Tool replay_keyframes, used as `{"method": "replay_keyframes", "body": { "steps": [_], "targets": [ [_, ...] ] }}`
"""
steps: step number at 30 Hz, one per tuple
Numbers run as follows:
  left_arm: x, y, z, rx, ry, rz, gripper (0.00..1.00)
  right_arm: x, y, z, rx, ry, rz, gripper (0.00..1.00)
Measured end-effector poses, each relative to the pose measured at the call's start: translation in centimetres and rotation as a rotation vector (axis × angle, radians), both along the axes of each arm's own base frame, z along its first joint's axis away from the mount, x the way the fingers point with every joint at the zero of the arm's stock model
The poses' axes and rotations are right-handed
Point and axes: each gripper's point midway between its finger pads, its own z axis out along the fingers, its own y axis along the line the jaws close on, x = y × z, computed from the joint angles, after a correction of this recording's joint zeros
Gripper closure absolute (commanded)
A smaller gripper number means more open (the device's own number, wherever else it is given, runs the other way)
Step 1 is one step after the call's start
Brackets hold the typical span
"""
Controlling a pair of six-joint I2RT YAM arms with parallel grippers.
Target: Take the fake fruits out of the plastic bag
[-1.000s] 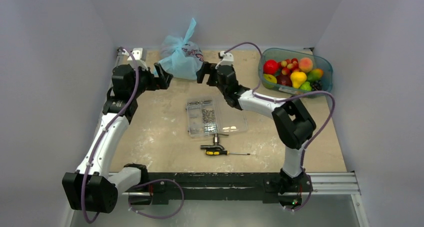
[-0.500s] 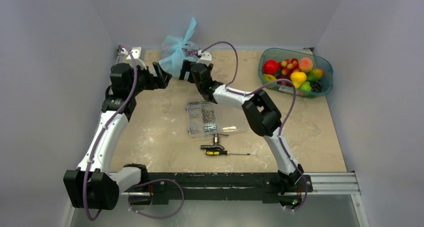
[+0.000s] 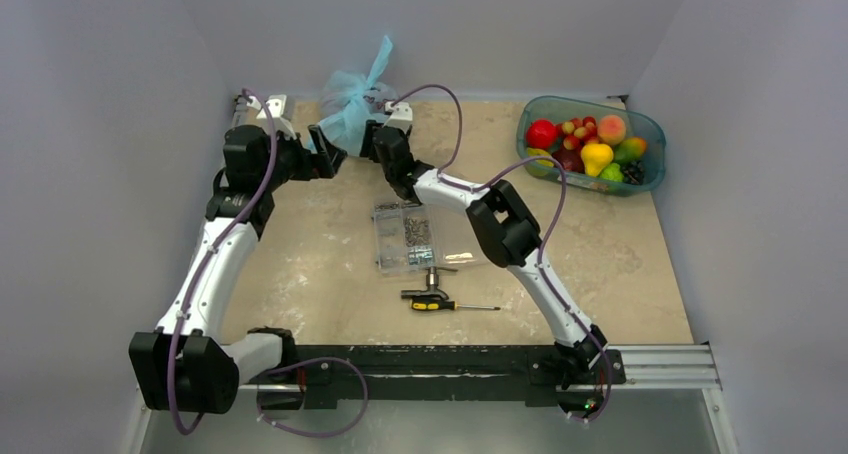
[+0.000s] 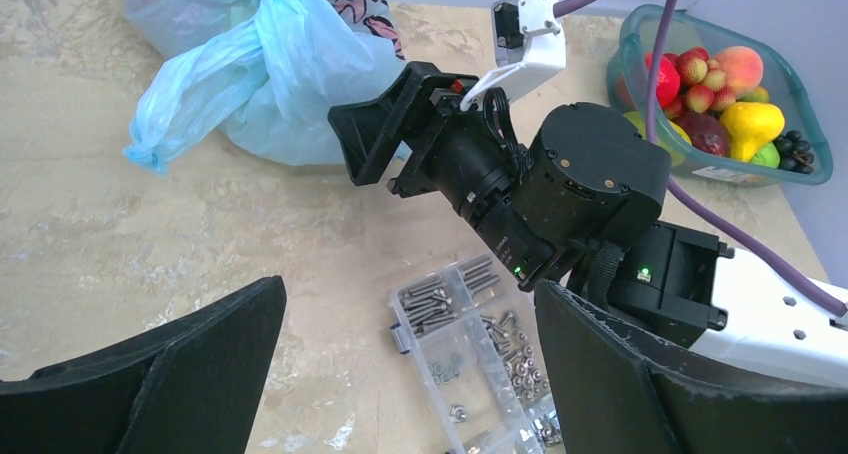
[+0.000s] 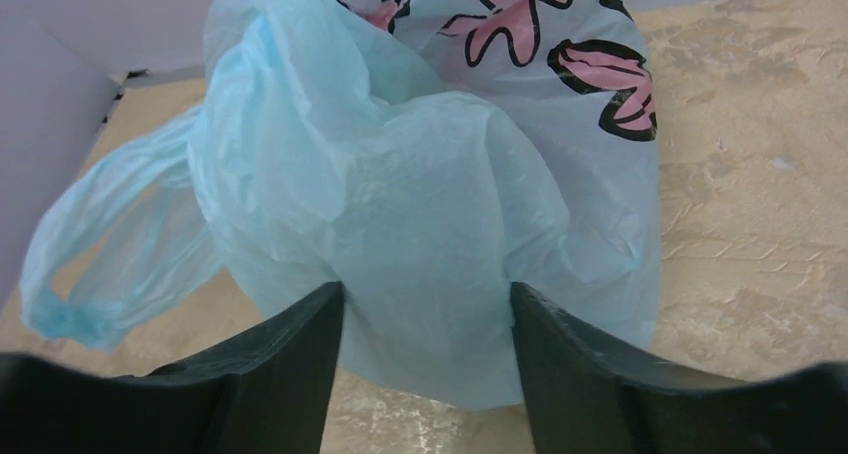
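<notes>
The light blue plastic bag [image 3: 352, 109] stands knotted at the back of the table, its loop handle sticking up. The fake fruits inside it are hidden by the film. My right gripper [image 3: 372, 138] is at the bag's near right side. In the right wrist view its fingers [image 5: 300, 354] press a bulge of the plastic bag [image 5: 430, 194] from both sides, the right gripper [image 5: 427, 289] still closing on it. My left gripper [image 3: 326, 154] hovers open just left of the bag. In the left wrist view, the left gripper [image 4: 408, 292] has only table and the screw box between its fingers.
A teal see-through tub [image 3: 645, 129] of mixed fruits stands at the back right. A clear compartment box of screws [image 3: 410, 236] lies mid-table, with a yellow-handled screwdriver [image 3: 440, 302] just in front of it. Grey walls close in the back and both sides.
My right arm has swung left from the bag's right side up against the bag, and its jaws have narrowed onto the plastic. The left arm has barely moved.
</notes>
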Motion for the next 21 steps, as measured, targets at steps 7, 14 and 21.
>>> {"method": "replay_keyframes", "body": {
  "steps": [7,14,21],
  "targets": [
    [0.4,0.0,-1.0,0.003,0.028,0.001,0.07,0.5,-0.3,0.1,-0.001,-0.02,0.002,1.0],
    [0.7,-0.1,-3.1,0.015,0.097,-0.001,0.07,0.2,-2.9,-2.7,-0.067,0.028,0.132,1.0],
    [0.7,-1.2,-2.8,0.014,0.1,-0.036,0.09,-1.9,-10.1,-1.9,-0.128,0.071,0.407,1.0]
  ]
}}
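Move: The blue bag is right at the right hand: its middle lies about 5 cm ahead, 2 cm to the left and some 3 cm lower, with plastic already between the half-open fingers. The screw box sits about 18 cm back and 12 cm to the right of that hand, on the table 10 cm below. From the left hand, the bag's middle is roughly 12 cm ahead, 2 cm right and 18 cm down. The right fingers finish closing and pinch a fold of the bag's near side, the hand almost still; then, keeping that pinch, it pulls the bag about 10 cm to the right, dipping some 3 cm on the way and swinging around 25 degrees counter-clockwise. Meanwhile the left hand sinks about 3 cm and stays open. ##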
